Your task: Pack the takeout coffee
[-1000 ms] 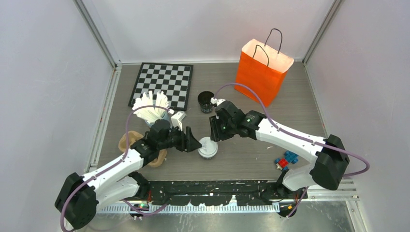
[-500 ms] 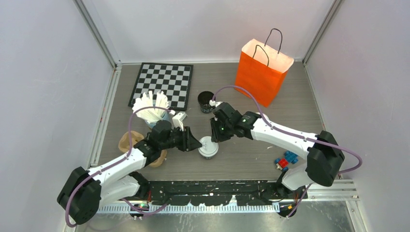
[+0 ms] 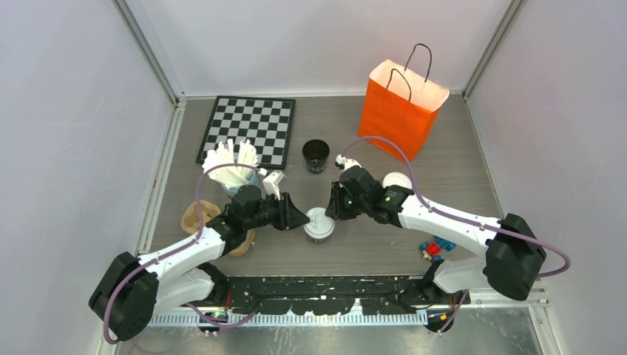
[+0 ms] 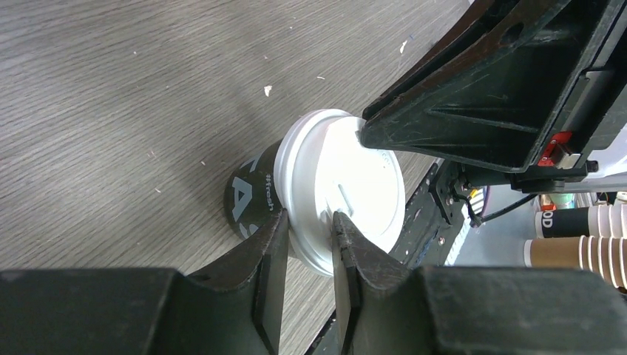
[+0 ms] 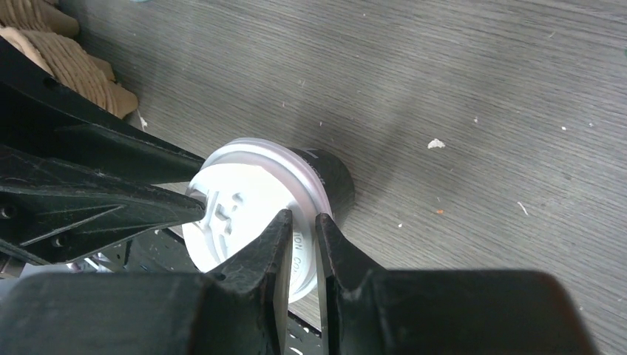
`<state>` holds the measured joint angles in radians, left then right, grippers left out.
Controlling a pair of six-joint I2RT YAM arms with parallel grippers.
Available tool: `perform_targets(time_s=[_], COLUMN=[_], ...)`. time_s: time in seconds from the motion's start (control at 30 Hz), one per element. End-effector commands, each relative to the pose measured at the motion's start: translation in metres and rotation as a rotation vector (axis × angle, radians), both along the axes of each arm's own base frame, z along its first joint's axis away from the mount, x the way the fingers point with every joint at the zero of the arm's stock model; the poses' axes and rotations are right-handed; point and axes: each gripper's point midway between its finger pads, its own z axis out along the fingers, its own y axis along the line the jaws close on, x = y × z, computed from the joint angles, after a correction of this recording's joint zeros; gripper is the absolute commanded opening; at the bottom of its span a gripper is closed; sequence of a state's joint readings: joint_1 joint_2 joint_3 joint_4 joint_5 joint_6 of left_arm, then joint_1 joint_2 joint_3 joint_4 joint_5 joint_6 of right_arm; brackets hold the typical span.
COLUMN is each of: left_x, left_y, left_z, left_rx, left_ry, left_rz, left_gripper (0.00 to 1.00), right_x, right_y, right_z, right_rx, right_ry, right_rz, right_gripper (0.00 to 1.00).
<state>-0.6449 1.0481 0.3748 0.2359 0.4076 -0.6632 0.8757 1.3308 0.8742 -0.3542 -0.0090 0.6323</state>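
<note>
A black takeout coffee cup (image 3: pixel 319 226) with a white lid (image 4: pixel 347 185) stands near the table's front middle. My left gripper (image 3: pixel 302 220) comes in from the left, shut on the lid's rim, one finger under the rim against the cup wall and one on top (image 4: pixel 309 222). My right gripper (image 3: pixel 330 211) meets it from the right, shut on the opposite rim (image 5: pixel 302 220). A second black cup (image 3: pixel 316 155), uncapped, stands farther back. A loose white lid (image 3: pixel 397 181) lies beside the right forearm.
An orange paper bag (image 3: pixel 399 111) stands open at the back right. A chessboard (image 3: pixel 248 127) lies back left, with a light-blue cup of white sticks (image 3: pixel 233 168) in front of it. A tan woven piece (image 3: pixel 200 217) sits under the left arm; toy bricks (image 3: pixel 436 245) lie front right.
Both grippers have closed onto the lid's rim. The right arm has turned a little, uncovering more of the loose lid.
</note>
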Motion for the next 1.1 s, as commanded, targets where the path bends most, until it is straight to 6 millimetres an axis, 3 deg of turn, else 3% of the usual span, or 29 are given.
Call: perform_targets(time_s=[0.0, 0.13, 0.27, 0.4, 0.53, 0.63, 0.67, 0.7, 0.83, 0.93, 0.97, 1.0, 1.07], left_x=[-0.015, -0.014, -0.009, -0.001, 0.007, 0.010, 0.010, 0.008, -0.004, -0.015, -0.020, -0.025, -0.034], left_y=[0.019, 0.012, 0.004, 0.002, 0.007, 0.012, 0.014, 0.016, 0.035, 0.058, 0.066, 0.073, 0.089], left_z=[-0.050, -0.030, 0.006, 0.042, 0.072, 0.088, 0.094, 0.099, 0.124, 0.139, 0.142, 0.144, 0.144], left_rx=[0.145, 0.093, 0.025, 0.004, 0.040, 0.071, 0.077, 0.083, 0.093, 0.114, 0.126, 0.135, 0.158], left_ry=[0.081, 0.055, -0.003, -0.062, -0.127, -0.165, -0.176, -0.189, -0.251, -0.304, -0.324, -0.337, -0.356], left_rz=[0.005, -0.014, -0.020, -0.013, 0.008, 0.016, 0.016, 0.016, 0.044, 0.088, 0.098, 0.112, 0.137], left_gripper=[0.27, 0.27, 0.29, 0.40, 0.50, 0.59, 0.61, 0.63, 0.71, 0.83, 0.87, 0.98, 1.00], right_x=[-0.025, -0.020, -0.010, 0.001, 0.003, -0.001, -0.002, -0.003, -0.010, -0.011, -0.010, -0.010, -0.010], right_y=[-0.021, -0.017, -0.008, -0.007, -0.007, -0.006, -0.006, -0.005, 0.006, 0.016, 0.020, 0.023, 0.030], right_z=[-0.047, -0.028, 0.012, 0.050, 0.075, 0.082, 0.083, 0.084, 0.090, 0.091, 0.090, 0.089, 0.082], right_rx=[-0.089, -0.077, -0.039, -0.029, -0.005, -0.007, -0.017, -0.033, -0.085, -0.103, -0.111, -0.123, -0.155], right_ry=[0.123, 0.087, 0.019, -0.053, -0.104, -0.144, -0.162, -0.183, -0.253, -0.274, -0.281, -0.285, -0.286], right_rz=[-0.029, -0.014, 0.016, 0.015, 0.028, 0.069, 0.082, 0.091, 0.129, 0.139, 0.143, 0.147, 0.162], right_gripper=[0.22, 0.25, 0.30, 0.36, 0.50, 0.67, 0.79, 0.84, 0.87, 0.87, 0.87, 0.88, 0.88])
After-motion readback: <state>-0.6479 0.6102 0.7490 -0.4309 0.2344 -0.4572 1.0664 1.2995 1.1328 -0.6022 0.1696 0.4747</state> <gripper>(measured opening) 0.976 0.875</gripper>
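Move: The lidded cup's middle is about 4 cm right of the left gripper, 1 cm back and 4 cm lower; from the right gripper it is about 3 cm left, 2 cm back and 4 cm below. The open black cup stands some 22 cm beyond the lidded cup. The straw cup is about 19 cm left and 11 cm ahead of the left gripper, while the white lid stack is some 20 cm right and 15 cm ahead of the right gripper. Lift both grippers off the white lid's rim after a brief hold: take the left up about 14 cm, swinging out to the left near the end as its fingers tip upward and open fully. Raise the right only some 7 cm, easing back and left with its fingers opening wide and turning slightly counter-clockwise, to hover over the lidded cup. ##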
